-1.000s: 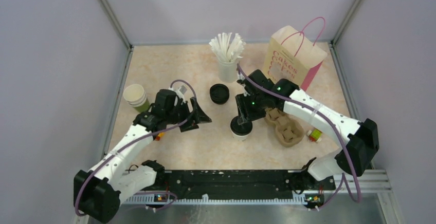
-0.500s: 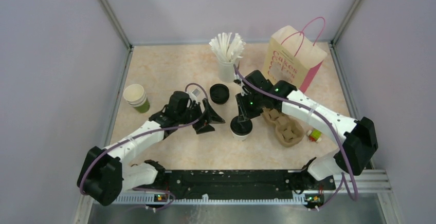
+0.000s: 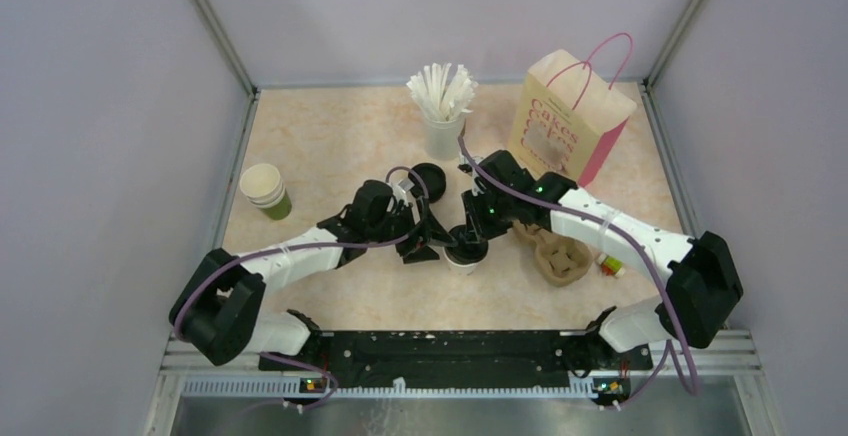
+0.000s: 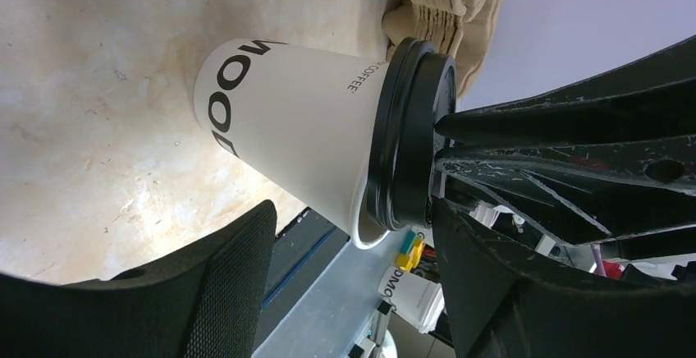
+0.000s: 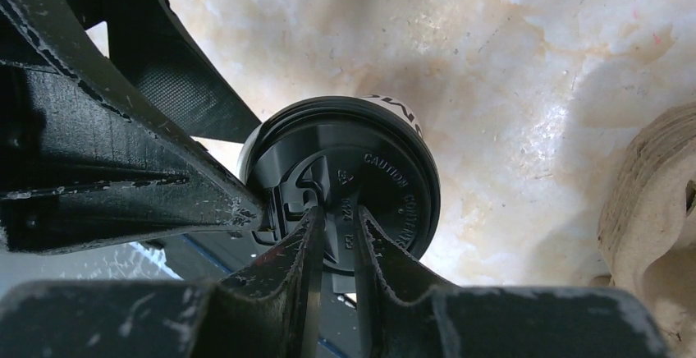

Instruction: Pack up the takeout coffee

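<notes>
The takeout coffee (image 3: 465, 253), a white paper cup (image 4: 287, 120) with a black lid (image 5: 361, 177), stands mid-table. From its left side my left gripper (image 3: 430, 239) comes in open. In the left wrist view its two fingers flank the cup's near edge without touching it (image 4: 353, 220). My right gripper (image 3: 473, 231) hangs over the cup, its jaws almost together with a thin slit between them. Its tips (image 5: 336, 214) rest on the top of the lid. I see only lid surface through the slit.
A brown pulp cup carrier (image 3: 555, 251) lies just right of the cup. Behind stand a paper bag (image 3: 570, 121), a cup of white straws (image 3: 440, 106) and a stack of black lids (image 3: 428, 178). Lidless paper cups (image 3: 263, 191) sit far left.
My left arm has swung right until its open jaws reach the cup. The right gripper's jaws have narrowed to a slit on the lid and shifted slightly.
</notes>
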{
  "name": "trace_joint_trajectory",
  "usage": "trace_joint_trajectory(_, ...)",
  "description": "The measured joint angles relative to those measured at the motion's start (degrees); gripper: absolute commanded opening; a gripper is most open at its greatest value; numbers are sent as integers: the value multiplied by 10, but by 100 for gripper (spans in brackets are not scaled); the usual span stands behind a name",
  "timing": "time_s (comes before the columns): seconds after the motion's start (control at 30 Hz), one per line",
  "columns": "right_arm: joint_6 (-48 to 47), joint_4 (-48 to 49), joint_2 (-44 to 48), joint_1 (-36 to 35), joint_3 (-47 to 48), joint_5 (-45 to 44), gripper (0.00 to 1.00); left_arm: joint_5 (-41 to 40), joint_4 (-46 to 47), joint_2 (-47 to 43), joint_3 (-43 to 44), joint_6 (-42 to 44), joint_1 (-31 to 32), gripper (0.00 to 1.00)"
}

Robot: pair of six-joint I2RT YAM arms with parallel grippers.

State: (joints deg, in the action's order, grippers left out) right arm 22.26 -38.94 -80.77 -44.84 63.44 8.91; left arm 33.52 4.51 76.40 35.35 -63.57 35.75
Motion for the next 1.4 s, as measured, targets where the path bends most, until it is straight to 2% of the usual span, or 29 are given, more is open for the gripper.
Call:
trace_joint_trajectory(0.13, 2, 9, 4, 0, -6, 0, 19, -4, 2, 4, 3, 4, 0, 67)
trace_joint_trajectory(0.33, 3, 12, 6, 0, -8, 0, 20, -12, -4, 9, 12, 14, 0, 65)
trace_joint_trajectory(0.43, 4, 11, 6, 0, -7, 1, 20, -15, -10, 7, 14, 17, 0, 57)
trace_joint_trajectory(0.5, 5, 10, 6, 0, -6, 6, 21, -15, -11, 4, 16, 18, 1, 54)
trace_joint_trajectory(0.67, 14, 3, 7, 0, -4, 21, 21, -17, -17, -2, 21, 21, 2, 67)
trace_joint_trajectory(0.87, 27, -1, 9, 0, -4, 32, 21, -24, -51, -14, 28, 23, 2, 74)
trace_joint_trajectory(1.03, 32, -1, 9, 0, -4, 32, 21, -32, -88, -50, 32, 23, 2, 63)
trace_joint_trajectory(1.2, 34, -1, 9, 0, -4, 32, 22, -57, -141, -99, 35, 33, 2, 39)
trace_joint_trajectory(1.4, 34, -1, 9, 0, -4, 36, 21, -90, -197, -128, 43, 53, 2, 33)
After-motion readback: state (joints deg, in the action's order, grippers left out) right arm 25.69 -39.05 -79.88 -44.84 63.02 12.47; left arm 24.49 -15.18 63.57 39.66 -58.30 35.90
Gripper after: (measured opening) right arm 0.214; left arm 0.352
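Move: The coffee cup's black lid lies about 4 cm to the left hand's right, straight ahead 0 and roughly level with its fingertips. It sits just under the right hand, about 1 cm back and 1 cm left. From the left hand, the spare black lid lies some 18 cm ahead, 4 cm left and 11 cm down; the cup carrier is about 24 cm right, 3 cm ahead and 9 cm down. Left hand half-closes, backing 3 cm left and up from the cup; right fingertips, still on lid, ease back. ##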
